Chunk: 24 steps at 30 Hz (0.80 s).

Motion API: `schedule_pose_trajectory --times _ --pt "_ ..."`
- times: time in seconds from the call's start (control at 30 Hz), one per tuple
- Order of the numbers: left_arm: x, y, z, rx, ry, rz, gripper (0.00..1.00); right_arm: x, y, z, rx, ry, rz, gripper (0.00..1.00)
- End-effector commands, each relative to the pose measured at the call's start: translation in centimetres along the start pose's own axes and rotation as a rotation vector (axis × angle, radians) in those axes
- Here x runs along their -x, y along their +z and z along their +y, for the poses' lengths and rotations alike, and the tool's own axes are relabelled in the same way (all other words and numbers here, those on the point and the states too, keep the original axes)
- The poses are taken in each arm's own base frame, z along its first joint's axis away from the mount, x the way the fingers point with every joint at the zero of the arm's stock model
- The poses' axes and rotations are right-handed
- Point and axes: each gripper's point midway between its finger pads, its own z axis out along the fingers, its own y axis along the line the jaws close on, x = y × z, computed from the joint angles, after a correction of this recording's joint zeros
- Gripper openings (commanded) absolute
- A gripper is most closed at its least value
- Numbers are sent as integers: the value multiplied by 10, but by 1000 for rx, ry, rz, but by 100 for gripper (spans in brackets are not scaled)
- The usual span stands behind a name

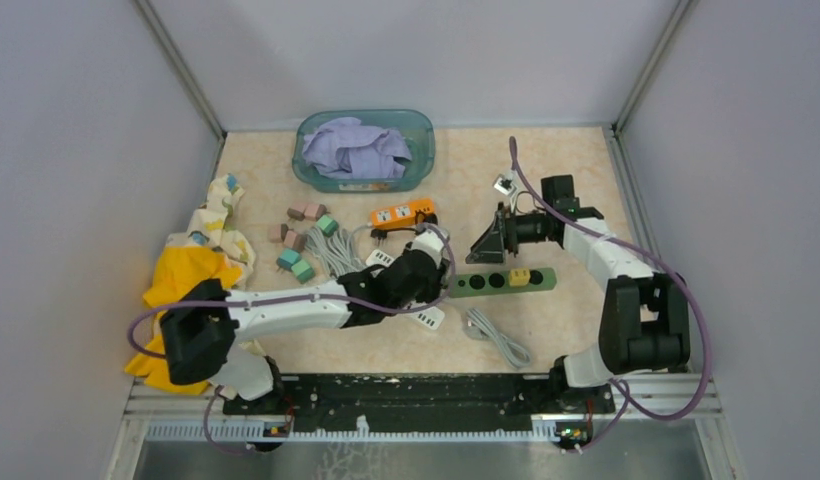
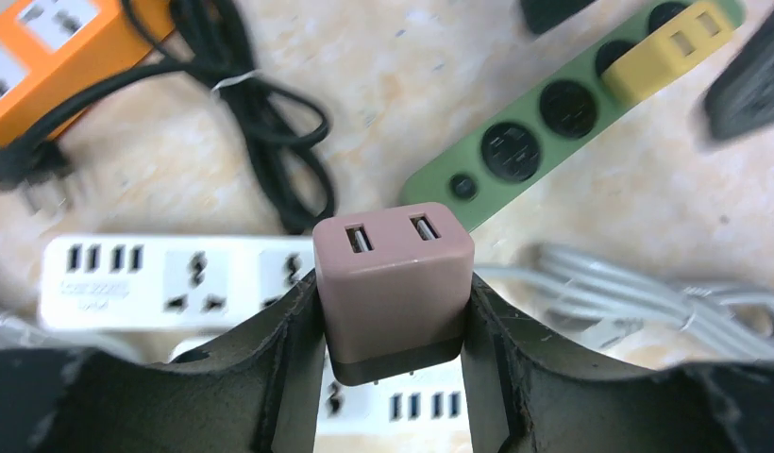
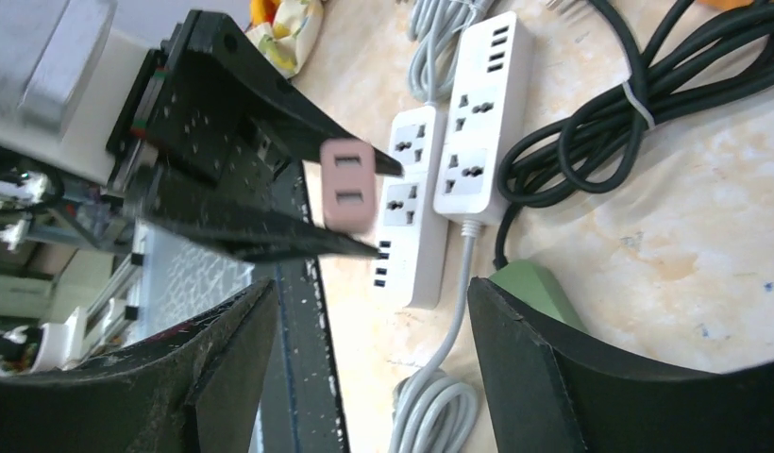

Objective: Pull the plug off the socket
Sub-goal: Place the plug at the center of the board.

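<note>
My left gripper (image 2: 393,326) is shut on a mauve-pink plug (image 2: 393,278), its two slots facing the camera. The plug hangs in the air above two white power strips (image 2: 166,283), apart from every socket. In the right wrist view the same plug (image 3: 347,186) sits between the left arm's black fingers (image 3: 260,142). The green socket strip (image 1: 501,281) lies just right of the left gripper (image 1: 426,262), with several empty round sockets and a yellow plug (image 1: 520,277) in it. My right gripper (image 1: 489,240) hovers open behind the strip's left half (image 3: 534,288), with nothing between its fingers.
An orange power strip (image 1: 403,213) with a black cable lies behind the left gripper. A coiled grey cable (image 1: 496,335) lies near the front. Coloured blocks (image 1: 301,240), a yellow and patterned cloth (image 1: 186,275) and a teal basin (image 1: 426,150) holding purple fabric stand left and back.
</note>
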Motion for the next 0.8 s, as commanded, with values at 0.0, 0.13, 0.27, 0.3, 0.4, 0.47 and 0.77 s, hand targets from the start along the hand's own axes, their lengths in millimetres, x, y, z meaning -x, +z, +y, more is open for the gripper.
schedule_pose_trajectory --times 0.0,0.13,0.27,0.3,0.4,0.47,0.77 --pt "7 -21 28 -50 -92 -71 0 18 -11 0 -61 -127 -16 73" --pt "1 -38 91 20 -291 -57 0 19 -13 -3 -77 -135 -15 73" --pt "-11 -54 156 136 -460 -106 0 18 -14 -7 -93 -134 -12 73" --pt "-14 -57 172 179 -493 -122 0 18 -15 -8 -98 -136 -12 73" --pt "-30 -63 212 282 -577 -126 0 18 -15 -10 -101 -133 -13 73" --pt "-38 -63 232 298 -648 -117 0 16 -15 -11 -103 -129 -11 73" --pt "-57 -53 287 420 -835 -95 3 14 -15 -14 -107 -120 -7 73"
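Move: My left hand holds the pink plug. The near green plug, my mark on the pulled-plug pile, lies about 32 cm to the left, 6 cm ahead and 10 cm lower. The teal plug is 4 cm farther left and 3 cm farther out than it; the grey cord coil is 25 cm left and 9 cm ahead of my left hand. The upper white strip is 9 cm left, 4 cm ahead. From my empty right hand, the near green plug is roughly 43 cm left, 5 cm ahead. I sweep my left hand quickly leftward, about 28 cm, and some 7 cm forward, carrying the pink plug away from the green board, over the white strip and towards the pulled plugs. It stays near its height at first, then sinks about 5 cm over the second half. On the way I swing the wrist some 45 degrees counter-clockwise and let its left side dip; the fingers keep their pinch. ##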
